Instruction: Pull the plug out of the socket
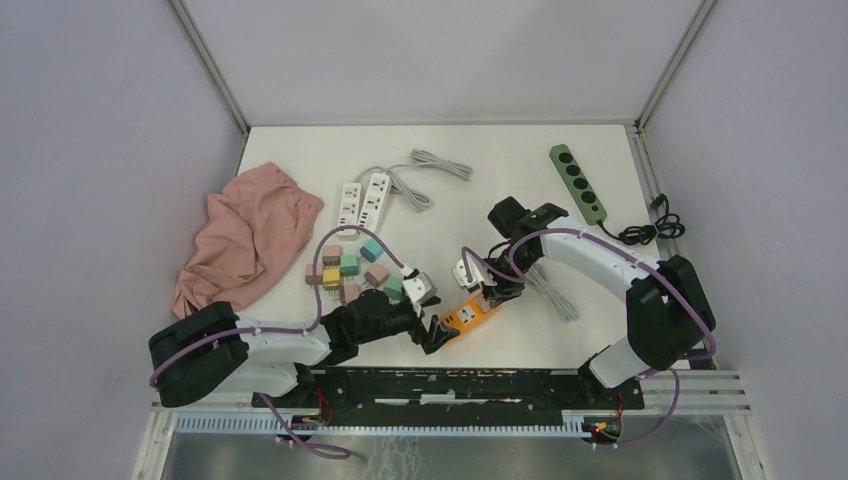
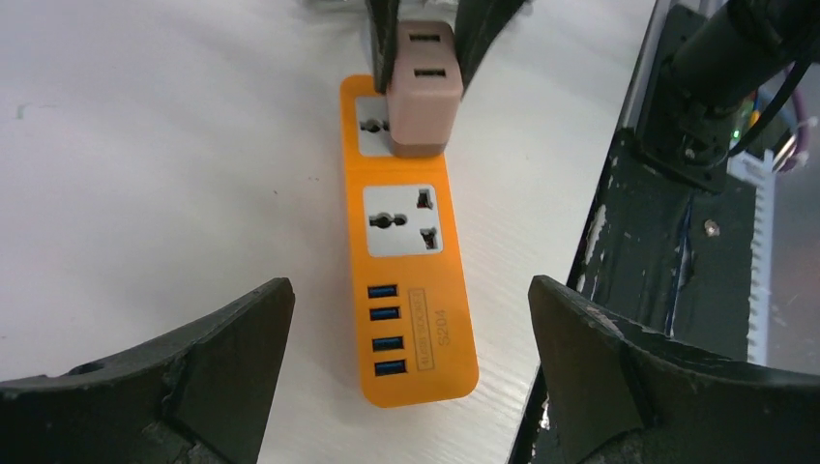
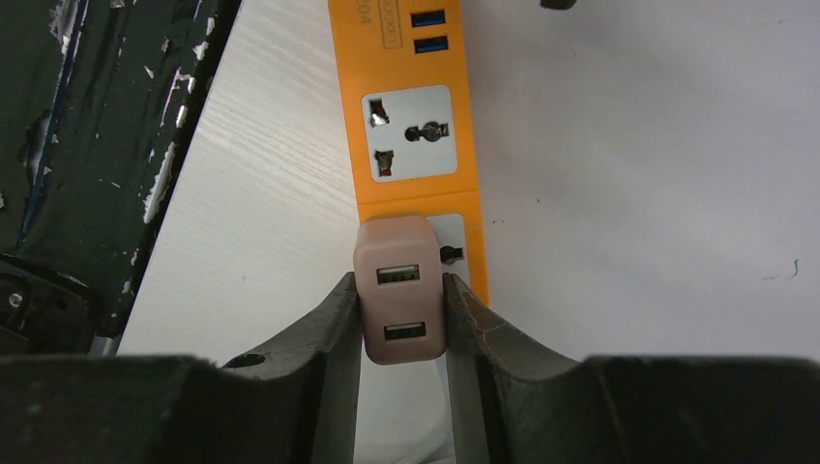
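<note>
An orange socket strip (image 1: 468, 315) (image 2: 411, 251) (image 3: 406, 116) lies flat near the table's front edge. A pink plug (image 2: 423, 92) (image 3: 398, 290) with two USB ports stands in the strip's far outlet. My right gripper (image 1: 490, 290) (image 3: 401, 280) is shut on the plug, one finger pressed on each side. My left gripper (image 1: 432, 325) (image 2: 408, 283) is open at the strip's near end with the blue USB ports. Its fingertips (image 2: 271, 309) stand wide on either side, apart from the strip.
Several pastel plug adapters (image 1: 350, 268) lie left of the strip, with a pink cloth (image 1: 245, 235) beyond. Two white power strips (image 1: 362, 200) and a green one (image 1: 578, 182) lie farther back. A grey cable (image 1: 552, 290) runs beside the right arm. The black front rail (image 2: 667, 251) borders the strip.
</note>
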### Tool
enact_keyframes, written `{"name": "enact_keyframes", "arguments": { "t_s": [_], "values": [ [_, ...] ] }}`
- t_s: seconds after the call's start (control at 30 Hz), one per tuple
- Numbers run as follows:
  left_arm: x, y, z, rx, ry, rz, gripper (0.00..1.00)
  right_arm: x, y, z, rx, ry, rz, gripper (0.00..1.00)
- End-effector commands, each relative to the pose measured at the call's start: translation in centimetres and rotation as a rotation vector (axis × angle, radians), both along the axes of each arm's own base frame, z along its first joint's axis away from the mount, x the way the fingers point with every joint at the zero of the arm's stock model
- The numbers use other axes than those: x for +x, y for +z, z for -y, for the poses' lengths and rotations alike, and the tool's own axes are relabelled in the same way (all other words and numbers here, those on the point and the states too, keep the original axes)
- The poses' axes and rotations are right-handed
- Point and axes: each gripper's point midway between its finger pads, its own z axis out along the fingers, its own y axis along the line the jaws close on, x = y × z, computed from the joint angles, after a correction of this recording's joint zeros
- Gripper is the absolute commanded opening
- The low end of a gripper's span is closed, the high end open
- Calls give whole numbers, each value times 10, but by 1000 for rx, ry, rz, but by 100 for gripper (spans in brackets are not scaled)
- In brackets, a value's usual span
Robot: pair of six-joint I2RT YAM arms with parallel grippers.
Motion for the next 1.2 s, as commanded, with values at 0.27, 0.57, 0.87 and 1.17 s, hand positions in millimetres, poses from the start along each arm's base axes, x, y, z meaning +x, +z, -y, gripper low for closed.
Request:
{"name": "enact_keyframes", "arguments": {
  "t_s": [0.27, 0.57, 0.87, 1.17],
  "values": [
    [16, -15, 35, 114, -9, 165, 88, -2, 16, -10, 60, -19, -50, 0],
    [18, -40, 49, 148, 5, 64, 76, 1, 15, -11, 61, -44, -45, 0],
    [20, -53, 48, 185, 15, 45, 16, 3, 14, -12, 61, -57, -43, 0],
    [15, -60, 48, 212, -21, 42, 3, -13, 25, -26, 171, -39, -119, 0]
  ]
}}
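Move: The USB end of the orange socket is about 4 cm to the right of my left hand, 1 cm ahead and 7 cm below. The held plug, pink and still in the socket, sits some 5 cm ahead, 10 cm right and 4 cm down. A loose green plug lies about 9 cm ahead and 10 cm left. My right hand has the held plug between its fingers; from it the USB end is some 4 cm back, 6 cm left and 4 cm lower. With my left hand I sink about 7 cm while sliding some 4 cm right, tipping the fingers about 15 degrees further down so that they straddle the USB end of the orange socket. On the way I start closing them from wide open, and they pinch its two long edges. My right hand stays put and keeps its grip on the pink plug. ##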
